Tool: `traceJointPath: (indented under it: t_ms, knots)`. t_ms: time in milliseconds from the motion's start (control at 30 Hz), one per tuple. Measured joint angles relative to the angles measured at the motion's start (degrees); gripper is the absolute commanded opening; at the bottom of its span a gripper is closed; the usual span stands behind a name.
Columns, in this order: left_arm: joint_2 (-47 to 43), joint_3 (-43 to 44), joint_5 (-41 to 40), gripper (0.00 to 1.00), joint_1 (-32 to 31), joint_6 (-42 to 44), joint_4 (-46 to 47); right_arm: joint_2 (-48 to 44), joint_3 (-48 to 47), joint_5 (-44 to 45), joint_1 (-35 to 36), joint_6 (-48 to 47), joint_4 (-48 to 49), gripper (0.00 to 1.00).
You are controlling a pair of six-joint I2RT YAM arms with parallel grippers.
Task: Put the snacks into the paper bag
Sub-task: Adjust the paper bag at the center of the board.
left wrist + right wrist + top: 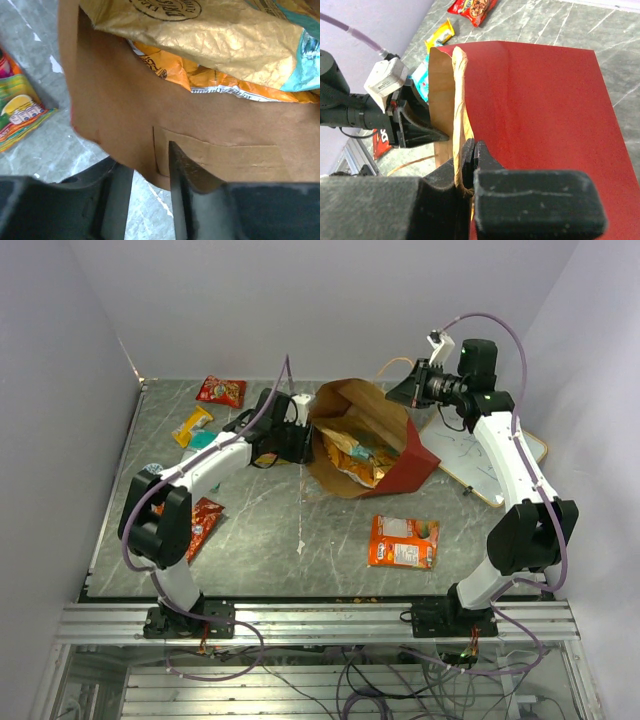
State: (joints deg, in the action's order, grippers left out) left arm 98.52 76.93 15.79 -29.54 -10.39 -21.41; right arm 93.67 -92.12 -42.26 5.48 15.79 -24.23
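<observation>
The paper bag, red outside and kraft inside, lies tilted mid-table with its mouth open. A gold chip bag and an orange one sit inside it. My left gripper is at the bag's left rim. In the left wrist view its jaws stand apart, one finger on each side of the kraft edge. My right gripper is shut on the bag's tan handle at the raised far rim. An orange flat pack lies in front of the bag.
A red packet, a yellow one and a teal one lie at the back left. A red Doritos bag lies under my left arm. A white scribbled board sits under the right arm. Walls enclose the table.
</observation>
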Motion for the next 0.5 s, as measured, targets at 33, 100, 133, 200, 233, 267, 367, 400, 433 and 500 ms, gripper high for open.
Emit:
traceJointPath:
  t_ms: [33,100,133,200,233,267,367,400,433,500]
  knots:
    - [0.79,0.22,1.11,0.26,0.24,-0.63,0.33,0.00,0.22,0.02,0.02,-0.09,0.04,0.00]
    - [1.62,0.39,2.93,0.12,0.61,-1.75,0.63,0.00,0.44,0.07,0.07,-0.26,0.09,0.00]
    - [1.79,0.57,3.72,0.08,0.83,-2.27,0.61,0.00,0.44,0.26,0.11,-0.52,0.07,0.00]
    - [1.99,1.42,5.03,0.07,1.16,-3.15,0.48,-0.02,0.42,0.94,0.11,-1.57,-0.02,0.00]
    - [2.01,2.27,5.57,0.07,1.31,-3.82,0.00,-0.09,0.35,1.42,0.11,-2.36,-0.15,0.00]
    - [2.01,3.45,6.36,0.07,1.62,-4.74,-0.85,-0.09,0.00,1.90,0.11,-3.28,-0.61,0.00]
    - [2.01,7.69,9.44,0.07,2.93,-7.74,-3.56,-0.09,-2.58,4.44,0.11,-8.28,-3.48,0.00]
    - [2.01,8.79,10.64,0.07,3.37,-8.85,-3.98,-0.09,-3.72,5.42,0.11,-10.10,-4.83,0.00]
    - [1.99,10.21,12.15,0.07,4.00,-10.54,-4.31,-0.07,-4.96,6.38,0.13,-11.87,-6.25,0.00]
    - [1.97,11.87,14.51,0.07,4.74,-13.44,-4.37,0.09,-7.69,8.15,0.28,-15.10,-9.03,0.00]
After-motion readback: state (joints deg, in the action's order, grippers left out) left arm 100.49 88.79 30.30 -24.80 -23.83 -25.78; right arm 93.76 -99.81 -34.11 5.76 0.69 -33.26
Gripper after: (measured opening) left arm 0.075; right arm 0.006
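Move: The left edge of the paper bag's mouth runs between the left hand's half-open fingertips, only about 1 cm ahead, to the right and below. From that hand the gold snack in the bag lies roughly 13 cm right, 3 cm ahead and 8 cm below, and the small bright packet on the board about 7 cm left, 4 cm farther out and 14 cm below. The right hand already holds the rim and handle; the left edge lies some 20 cm to its left, 7 cm back and 16 cm lower. The left hand almost stays in place while its fingers shut and pinch the left edge of the bag's mouth, one finger inside and one outside, then it lifts that edge about 7 cm, drifting slightly right and tilting some 20 degrees with its right side rising. Meanwhile the right hand keeps its shut grip on the rim and handle, easing about 2.5 cm to the right and a little up as it rolls some 15 degrees, also right side up. ##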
